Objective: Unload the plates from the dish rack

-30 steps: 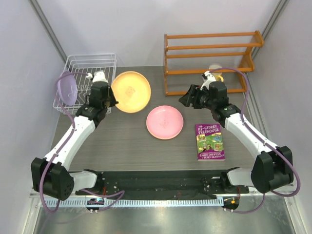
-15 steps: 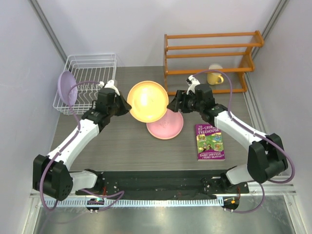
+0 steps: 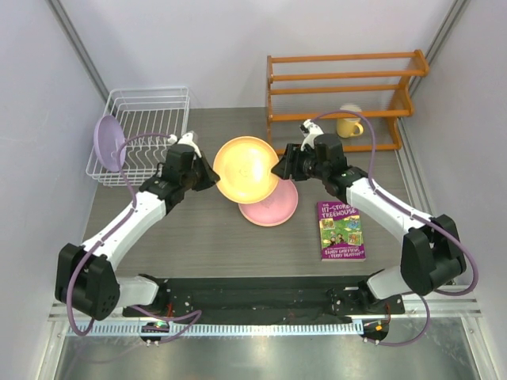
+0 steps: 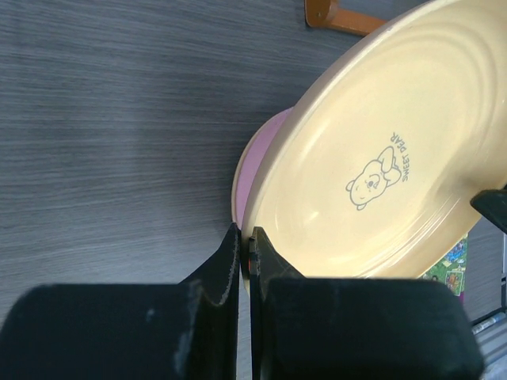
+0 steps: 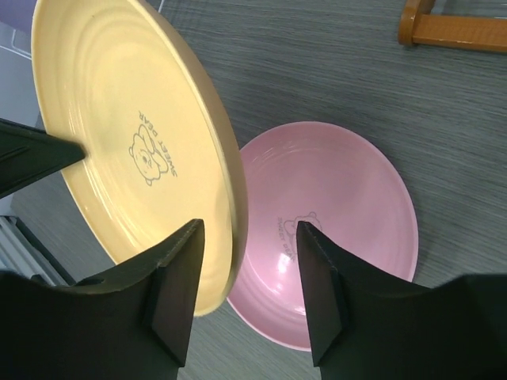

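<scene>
An orange-yellow plate [image 3: 245, 168] hangs tilted over the table, and my left gripper [image 3: 211, 176] is shut on its left rim [image 4: 247, 237]. My right gripper [image 3: 279, 169] is open at the opposite edge. Its fingers straddle the plate's rim [image 5: 238, 229] without clamping it. A pink plate [image 3: 276, 207] lies flat on the table beneath, partly covered by the yellow one. A lavender plate [image 3: 109, 142] leans upright at the left side of the white wire dish rack [image 3: 150, 107].
An orange wooden shelf rack [image 3: 341, 83] stands at the back right with a yellow mug [image 3: 348, 125] on its lowest level. A purple book [image 3: 341, 229] lies right of the pink plate. Grey walls close in both sides.
My left arm carried the yellow plate rightward from beside the rack to above the pink plate. My right arm swung left to the plate's far rim, and its jaws narrowed a little.
</scene>
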`<state>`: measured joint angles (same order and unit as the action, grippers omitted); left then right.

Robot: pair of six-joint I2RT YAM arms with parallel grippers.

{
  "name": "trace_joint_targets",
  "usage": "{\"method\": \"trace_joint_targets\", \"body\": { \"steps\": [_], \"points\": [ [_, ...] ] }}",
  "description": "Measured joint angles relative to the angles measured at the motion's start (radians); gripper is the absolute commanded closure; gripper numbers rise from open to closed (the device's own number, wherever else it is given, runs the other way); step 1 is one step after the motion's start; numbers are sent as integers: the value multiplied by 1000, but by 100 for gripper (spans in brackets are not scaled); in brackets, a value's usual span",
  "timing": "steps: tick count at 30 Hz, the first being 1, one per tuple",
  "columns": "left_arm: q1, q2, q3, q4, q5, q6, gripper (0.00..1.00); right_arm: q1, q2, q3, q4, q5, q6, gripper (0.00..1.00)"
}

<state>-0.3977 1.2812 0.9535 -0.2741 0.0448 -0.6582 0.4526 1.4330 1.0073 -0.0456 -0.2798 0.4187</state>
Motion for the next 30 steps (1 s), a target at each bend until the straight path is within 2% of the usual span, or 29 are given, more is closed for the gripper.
{"method": "trace_joint_targets", "body": {
  "steps": [3, 4, 9, 10, 11, 12, 14, 15, 17, 24, 30],
  "points": [
    [-17, 14, 0, 0, 10, -11, 100, 1, 23, 3, 0, 0, -2, 59],
    [-24, 18, 0, 0, 14, -14, 100, 2, 32, 5, 0, 0, -3, 69],
    [-40, 22, 0, -4, 28, -16, 100, 2, 64, 5, -2, 1, -8, 92],
    [-40, 23, 0, -6, 27, -15, 95, 1, 64, 5, 0, 0, -9, 96],
    [-39, 24, -1, -11, 24, -16, 87, 1, 64, 8, 0, 0, -9, 97],
    [-39, 25, -1, -15, 23, -16, 62, 1, 64, 10, 0, 0, -9, 97],
    [-39, 25, -1, -16, 19, -8, 55, 3, 64, 12, -3, 7, -16, 99],
    [-40, 25, -1, -15, 17, -13, 45, 4, 63, 13, -10, 26, -24, 99],
    [-43, 25, -1, -19, -2, -6, 35, 4, 63, 13, -29, 51, -32, 99],
    [-46, -19, -1, -97, -211, 63, 24, -16, 55, 38, -129, 130, -64, 99],
    [-46, -205, -19, -105, -435, 159, 20, -45, 69, 50, -169, 132, -69, 99]
  ]
}}
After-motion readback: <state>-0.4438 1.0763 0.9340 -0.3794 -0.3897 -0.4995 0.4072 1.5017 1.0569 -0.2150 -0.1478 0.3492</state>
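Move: The left hand pinches the yellow plate's left rim; that plate's middle lies about 8 cm to its right and 3 cm ahead, while the pink plate is some 14 cm right and 12 cm below. From the right hand, its open fingers around the opposite rim, the yellow plate's middle is 8 cm left and level, and the pink plate 3 cm back, 2 cm left, 13 cm lower. The book lies roughly 14 cm back and 19 cm right. Downward by about 3 cm goes the right hand, its part-open fingers closing on the yellow plate's right rim; then it carries the plate some 4 cm right, over the pink plate, rolling slightly. The left hand keeps its pinch through a small nudge right, opens wide to let go, and draws off left about 8 cm and up, away from the plate towards the dish rack. ##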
